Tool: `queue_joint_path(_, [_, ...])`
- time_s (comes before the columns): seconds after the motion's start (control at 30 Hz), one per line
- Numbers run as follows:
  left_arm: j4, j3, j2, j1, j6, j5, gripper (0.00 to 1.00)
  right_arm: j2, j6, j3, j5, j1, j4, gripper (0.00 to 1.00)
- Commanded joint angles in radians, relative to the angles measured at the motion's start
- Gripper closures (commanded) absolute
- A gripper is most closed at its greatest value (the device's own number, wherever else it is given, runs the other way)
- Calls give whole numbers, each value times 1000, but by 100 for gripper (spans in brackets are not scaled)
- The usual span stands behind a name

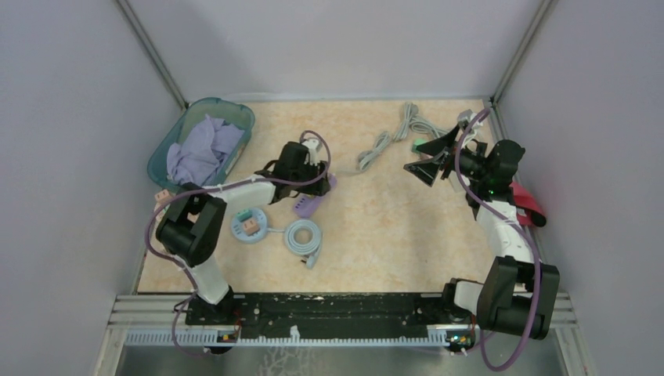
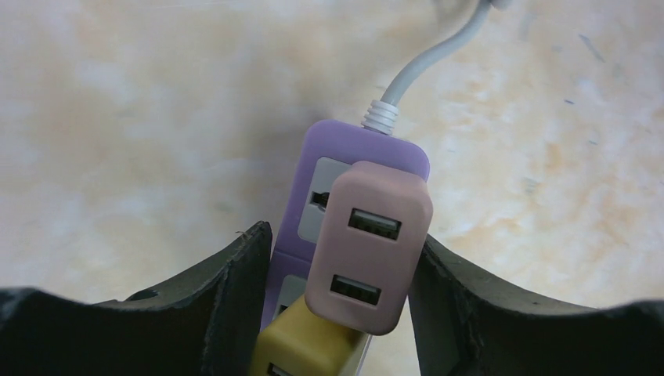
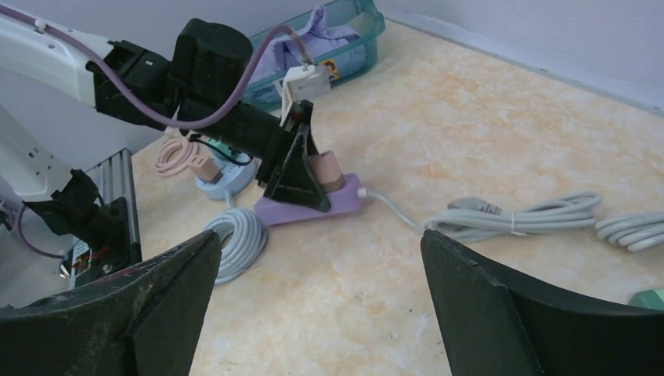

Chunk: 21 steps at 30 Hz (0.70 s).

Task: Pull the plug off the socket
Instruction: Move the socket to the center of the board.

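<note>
A purple socket strip [image 2: 344, 142] with a white cord lies on the beige table. A pink plug [image 2: 368, 247] with two USB ports sits in it, slightly askew, and a yellow plug [image 2: 305, 345] sits just below it. My left gripper [image 2: 341, 243] straddles the strip from above. Its left finger presses the strip's side and its right finger touches the pink plug's edge. The right wrist view shows its fingers reaching down to the strip [image 3: 313, 210] around the pink plug [image 3: 326, 170]. My right gripper [image 3: 321, 243] hangs wide open above bare table, far to the right [image 1: 423, 160].
A teal bin [image 1: 160, 157] holding lilac cloth stands at the back left. A round pale-blue socket [image 1: 249, 227] and a coiled grey cable [image 1: 304, 237] lie near the strip. Bundled grey cords [image 1: 376, 149] lie at the back. A red object [image 1: 528, 207] is by the right wall.
</note>
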Motion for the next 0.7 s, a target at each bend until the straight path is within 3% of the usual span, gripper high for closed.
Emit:
queue_joint_path(0.0, [87, 70, 23, -120, -25, 71, 99, -5, -26, 11, -21, 2, 22, 1])
queue_joint_path(0.67, [273, -121, -86, -428, 34, 77, 99, 2, -38, 11, -22, 2, 10, 1])
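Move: The left hand already holds the purple socket by its sides, the pink plug and the yellow plug still in it. The clear centre of the board where it is headed lies about 15 cm back, 15 cm right and 4 cm below that hand; the light blue coil is some 15 cm back and 6 cm left, the grey cord bundle 11 cm ahead and 17 cm right. From the right hand, that centre spot is roughly 7 cm back, 18 cm left and 25 cm down. Keeping its grip on the purple socket, the left hand carries it back and to the right in one low sweep, about 13 cm each way and close to level, towards the clear centre of the board with the light blue coil off to its left. The first part runs mostly rightward and the later part more straight back towards the base, while the wrist turns some 25 degrees clockwise and the fingers hold their gap. ##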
